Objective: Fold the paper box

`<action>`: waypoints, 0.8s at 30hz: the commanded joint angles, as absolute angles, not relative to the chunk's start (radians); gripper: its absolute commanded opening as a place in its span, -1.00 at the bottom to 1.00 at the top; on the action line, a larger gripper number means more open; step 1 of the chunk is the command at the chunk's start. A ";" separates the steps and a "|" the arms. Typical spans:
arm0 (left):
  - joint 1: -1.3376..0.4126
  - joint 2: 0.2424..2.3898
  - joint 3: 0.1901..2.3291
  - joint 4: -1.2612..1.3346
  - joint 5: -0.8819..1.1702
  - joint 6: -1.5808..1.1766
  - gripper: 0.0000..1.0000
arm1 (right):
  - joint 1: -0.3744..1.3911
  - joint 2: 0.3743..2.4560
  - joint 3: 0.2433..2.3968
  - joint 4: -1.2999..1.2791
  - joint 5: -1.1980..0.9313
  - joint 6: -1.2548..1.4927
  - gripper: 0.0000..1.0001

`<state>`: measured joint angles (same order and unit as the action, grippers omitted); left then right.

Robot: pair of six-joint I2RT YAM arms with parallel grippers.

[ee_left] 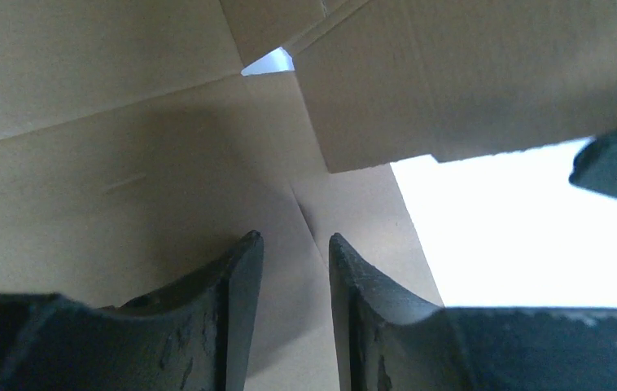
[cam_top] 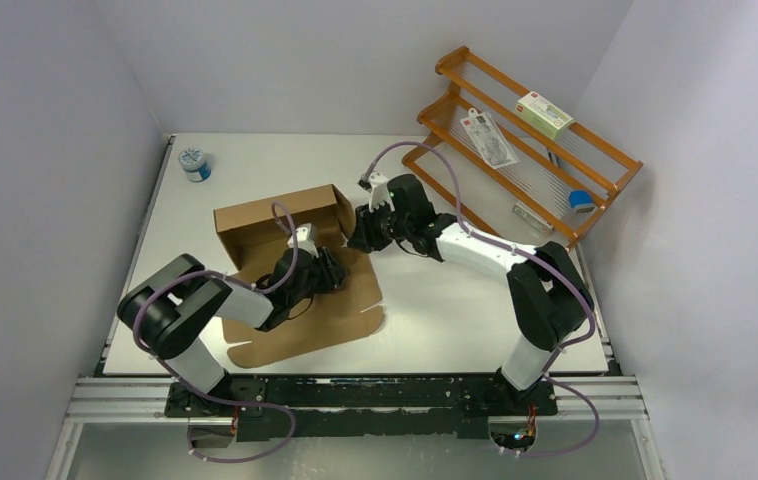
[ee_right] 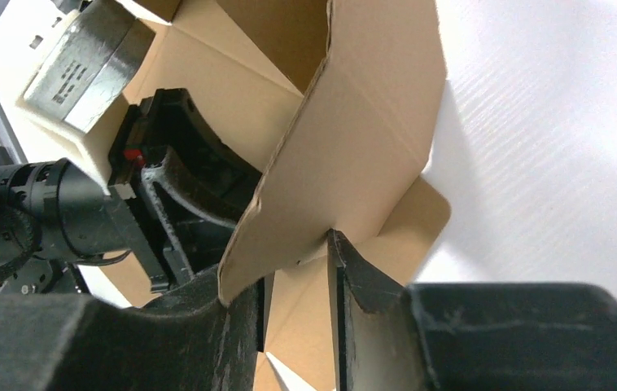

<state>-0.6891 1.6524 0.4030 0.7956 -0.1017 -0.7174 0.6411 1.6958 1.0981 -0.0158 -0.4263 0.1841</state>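
The paper box (cam_top: pixel 275 215) is brown cardboard, partly folded: its back wall stands upright and a flat panel (cam_top: pixel 305 325) lies toward the near edge. My left gripper (cam_top: pixel 333 268) rests low over the box floor (ee_left: pixel 126 163). It (ee_left: pixel 293 238) is open, with only cardboard showing through the gap. My right gripper (cam_top: pixel 363 238) is at the box's right end. A raised side flap (ee_right: pixel 362 122) stands at its fingertips, draped over the left finger and touching the right fingertip (ee_right: pixel 336 240). That gripper (ee_right: pixel 289 269) is open with a clear gap.
An orange wooden rack (cam_top: pixel 555 185) leans at the back right, carrying a white carton with a red label (cam_top: pixel 543 113) and a blister pack (cam_top: pixel 490 138). A small blue-and-white tub (cam_top: pixel 195 163) stands at the back left. White walls enclose the table.
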 commanded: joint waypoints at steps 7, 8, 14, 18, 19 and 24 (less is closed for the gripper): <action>-0.697 1.380 0.374 0.542 -0.082 -0.656 0.00 | 0.631 1.701 1.090 0.083 -0.354 0.140 -0.62; -0.698 1.339 0.377 0.515 -0.072 -0.653 0.03 | 0.632 1.706 1.091 0.080 -0.353 0.140 -0.65; -0.702 1.101 0.481 0.259 -0.061 -0.595 0.16 | 0.632 1.722 1.101 0.062 -0.343 0.140 -0.77; -0.701 1.002 0.582 0.132 -0.186 -0.547 0.15 | 0.633 1.718 1.092 0.063 -0.332 0.136 -0.77; -0.701 0.993 0.616 0.108 -0.216 -0.525 0.16 | 0.633 1.719 1.091 0.060 -0.329 0.134 -0.77; -0.639 1.058 0.795 0.006 -0.353 -0.413 0.30 | 0.633 1.722 1.081 0.060 -0.326 0.136 -0.77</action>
<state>-0.6876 1.0153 0.6842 0.1387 -0.2283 -0.5201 0.6342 1.7088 1.0908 0.0551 -0.3336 0.1406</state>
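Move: The right hand's slightly open fingers are at the lower edge of the box's right side flap, whose middle lies about 5 cm ahead, 1 cm left and level with them. From that hand the folded back wall's middle is some 15 cm left, 7 cm ahead and 3 cm lower. The left hand is low over the flat panel, whose middle is about 7 cm left, 7 cm back and 2 cm below it; from it the flap is roughly 8 cm ahead, 2 cm right and 9 cm up. Back and slightly left at first, then steeply up, the left hand leaves its low place over the flat panel, rising about 20 cm, swinging forward late, tipping its fingers up and opening them wider. The right hand eases forward some 2.5 cm, tips up slightly and closes its fingers, pinching the side flap's lower corner. ##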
